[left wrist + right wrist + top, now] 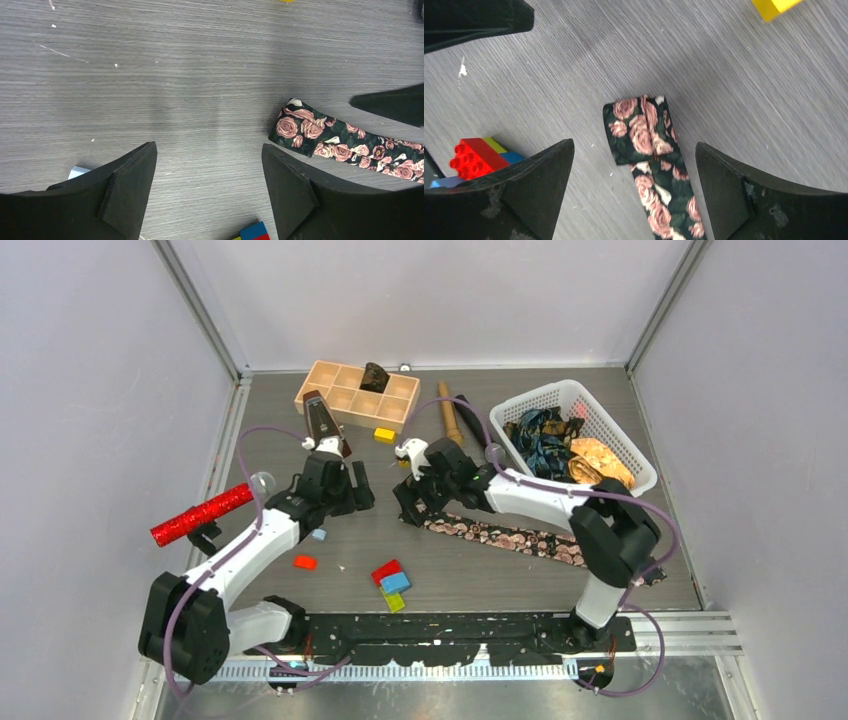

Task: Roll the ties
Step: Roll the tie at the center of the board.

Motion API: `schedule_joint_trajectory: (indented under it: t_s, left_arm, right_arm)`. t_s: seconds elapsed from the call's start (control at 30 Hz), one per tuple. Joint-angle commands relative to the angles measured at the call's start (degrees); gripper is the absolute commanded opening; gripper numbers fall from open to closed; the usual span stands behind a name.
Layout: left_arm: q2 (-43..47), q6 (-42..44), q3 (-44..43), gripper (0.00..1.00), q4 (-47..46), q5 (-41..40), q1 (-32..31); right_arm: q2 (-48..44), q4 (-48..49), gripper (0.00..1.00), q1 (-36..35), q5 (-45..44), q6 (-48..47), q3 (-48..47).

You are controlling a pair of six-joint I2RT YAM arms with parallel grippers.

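A black tie with pink roses [505,537] lies flat on the table, running from the middle out to the right. Its left end [639,127] is folded over once. My right gripper [634,145] hangs open above that folded end, one finger on each side and neither touching it. My left gripper [207,147] is open over bare table just left of the tie's end [300,127], with nothing between its fingers. In the top view the left gripper [362,492] and the right gripper [408,508] face each other closely. A blue-teal tie [540,440] and a golden-orange tie [600,460] lie bunched in the white basket [610,410].
A wooden compartment tray [340,398] at the back holds a dark rolled thing [375,377]. A brown pointed object [321,420], a wooden stick [450,412] and a yellow block [384,434] lie nearby. A red glittery microphone [200,515] lies at left. Coloured blocks [390,580] lie near the front.
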State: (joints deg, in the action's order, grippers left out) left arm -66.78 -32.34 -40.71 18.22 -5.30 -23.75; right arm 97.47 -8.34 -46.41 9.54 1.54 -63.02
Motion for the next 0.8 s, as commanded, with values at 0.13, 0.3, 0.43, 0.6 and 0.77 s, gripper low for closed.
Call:
schedule_joint_trajectory:
  t_s: [0.13, 0.3, 0.43, 0.6, 0.77]
  left_arm:
    - [4.35, -0.89, 1.83, 0.80, 0.84, 2.46, 3.46]
    - [4.94, -0.80, 2.29, 0.80, 1.12, 3.55, 4.86]
    - [5.00, -0.81, 2.39, 0.80, 1.18, 4.07, 5.50]
    - [4.22, -0.88, 2.48, 0.80, 1.05, 4.82, 5.90]
    - [3.67, -1.37, 2.73, 0.80, 0.21, 5.04, 6.08]
  right_arm:
    - [8.39, -0.53, 0.99, -0.26, 7.08, -13.62, -10.00]
    - [11.85, -1.30, 0.99, -0.26, 6.85, -14.45, -11.57]
    - [13.35, -2.00, 0.98, -0.26, 5.21, -14.44, -11.49]
    - [14.25, -1.07, 0.96, -0.35, 3.83, -13.55, -9.84]
    - [14.10, -0.19, 0.93, -0.94, 3.87, -12.62, -7.96]
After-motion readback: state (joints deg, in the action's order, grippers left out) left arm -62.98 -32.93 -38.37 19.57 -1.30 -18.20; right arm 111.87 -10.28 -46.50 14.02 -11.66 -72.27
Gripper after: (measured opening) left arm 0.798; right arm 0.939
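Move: Just under the open right hand lies the rolled end of the tie, about 1 cm ahead, 2 cm left and some 8 cm below it. The nearer yellow block stands about 13 cm farther out than the roll and 2 cm more to the left; the coloured brick stack is roughly 11 cm back and 6 cm left of the right hand. From the left hand, the roll lies about 10 cm right, 1 cm ahead and 9 cm down. Sinking about 5 cm with its fingers wide open, the right hand closes on the rolled tie end from above; it first slides some 3 cm left and 2 cm forward, turning about 15 degrees counter-clockwise, then drops mostly straight down. The left hand, open and empty, backs off 2 cm to the left, away from the roll. ##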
